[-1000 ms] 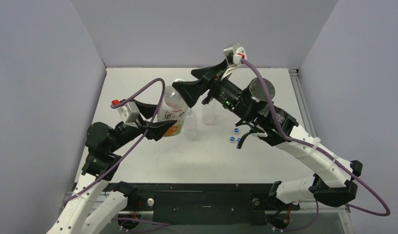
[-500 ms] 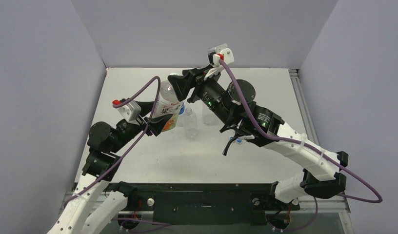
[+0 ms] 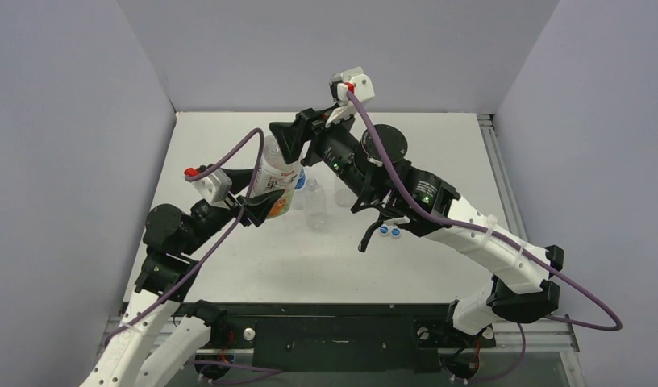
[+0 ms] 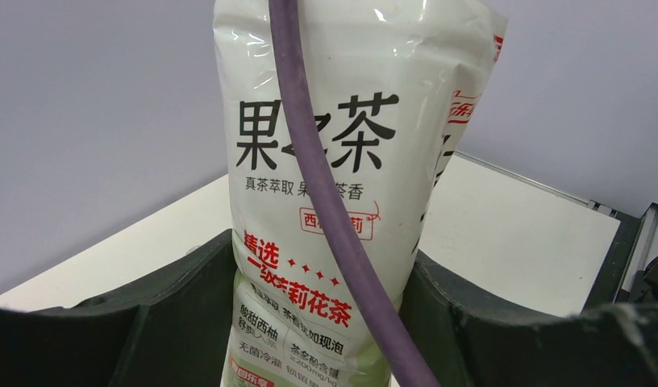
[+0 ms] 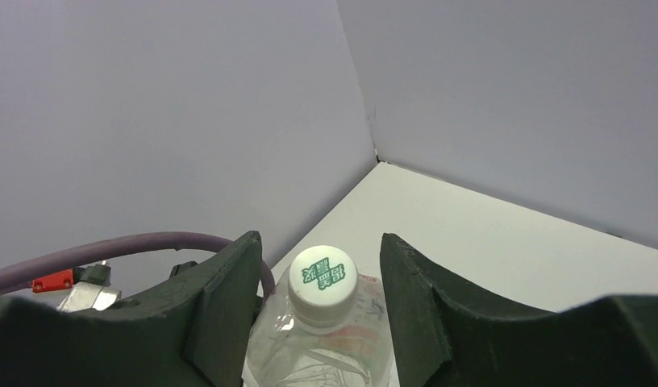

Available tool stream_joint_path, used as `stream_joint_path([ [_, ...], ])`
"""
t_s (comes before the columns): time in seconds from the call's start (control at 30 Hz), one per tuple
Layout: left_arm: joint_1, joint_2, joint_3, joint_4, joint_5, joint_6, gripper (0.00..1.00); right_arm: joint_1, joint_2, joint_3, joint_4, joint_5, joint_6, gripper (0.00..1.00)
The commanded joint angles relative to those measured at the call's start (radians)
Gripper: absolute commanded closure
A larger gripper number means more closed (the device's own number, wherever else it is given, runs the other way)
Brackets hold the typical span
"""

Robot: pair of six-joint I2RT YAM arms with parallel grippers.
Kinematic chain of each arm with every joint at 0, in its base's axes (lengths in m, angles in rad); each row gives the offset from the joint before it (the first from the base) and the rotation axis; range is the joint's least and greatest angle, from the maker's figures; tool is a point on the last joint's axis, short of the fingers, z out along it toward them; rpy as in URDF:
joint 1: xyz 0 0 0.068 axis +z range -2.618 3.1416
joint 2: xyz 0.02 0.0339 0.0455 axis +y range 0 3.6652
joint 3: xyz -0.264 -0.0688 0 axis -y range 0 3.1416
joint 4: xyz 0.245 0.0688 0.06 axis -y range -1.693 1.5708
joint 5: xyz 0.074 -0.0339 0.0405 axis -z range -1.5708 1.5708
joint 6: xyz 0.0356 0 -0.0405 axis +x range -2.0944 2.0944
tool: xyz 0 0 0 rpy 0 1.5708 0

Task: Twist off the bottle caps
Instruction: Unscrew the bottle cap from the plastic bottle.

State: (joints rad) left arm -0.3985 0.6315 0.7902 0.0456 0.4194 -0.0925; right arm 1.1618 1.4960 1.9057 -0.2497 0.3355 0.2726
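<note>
My left gripper [image 3: 267, 200] is shut on the wide bottle [image 3: 276, 173] with the orange-and-green label and holds it upright off the table. In the left wrist view the label [image 4: 310, 161] fills the space between the jaws [image 4: 322, 270]. My right gripper [image 3: 289, 139] is open at the bottle's top. In the right wrist view the white cap [image 5: 324, 276] sits between its fingers [image 5: 229, 306], with a gap on each side [image 5: 319, 250]. Two blue caps [image 3: 389, 231] lie loose on the table.
A plain clear bottle [image 3: 314, 203] stands just right of the held one. Another [image 3: 343, 192] stands behind it, partly hidden by the right arm. A blue-labelled bottle [image 3: 300, 179] peeks out beside the held bottle. A purple cable [image 4: 326, 201] crosses the left wrist view. Grey walls enclose the table.
My right gripper has swung left, away from the plain bottles, and now straddles the white cap. The left gripper has moved the wide bottle slightly up and left.
</note>
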Motion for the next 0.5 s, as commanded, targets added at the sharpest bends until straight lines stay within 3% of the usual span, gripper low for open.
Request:
stream_joint_path([
  [0.0,0.001,-0.012,0.01,-0.011,-0.114,0.017,1.0,-0.007,0.006,0.032,-0.011,-0.009,0.011,0.52],
  [0.47,0.001,-0.015,0.009,-0.01,-0.107,0.023,1.0,-0.036,-0.001,0.01,0.0,-0.068,0.04,0.76],
])
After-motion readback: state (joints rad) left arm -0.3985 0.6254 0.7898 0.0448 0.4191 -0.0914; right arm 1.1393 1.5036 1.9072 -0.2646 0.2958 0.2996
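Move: The white cap of the bottle held up by the left hand sits practically between the open right fingertips, about 1 cm below and 1 cm ahead of the hand point. From the left hand this cap is roughly 14 cm above, 2 cm ahead and 3 cm to the right. Far below the right hand, by some 40 cm, stand the blue-label bottle, about 12 cm ahead and 2 cm right, and an empty bottle, roughly 7 cm ahead and 6 cm right. Sinking barely half a centimetre at first, then staying almost in place, the right hand closes its fingers from about half open to under a third and pinches the white cap from both sides; the wrist doesn't turn yet. The left hand stays still and keeps its grip around the labelled bottle body, holding it up against the pinch. ##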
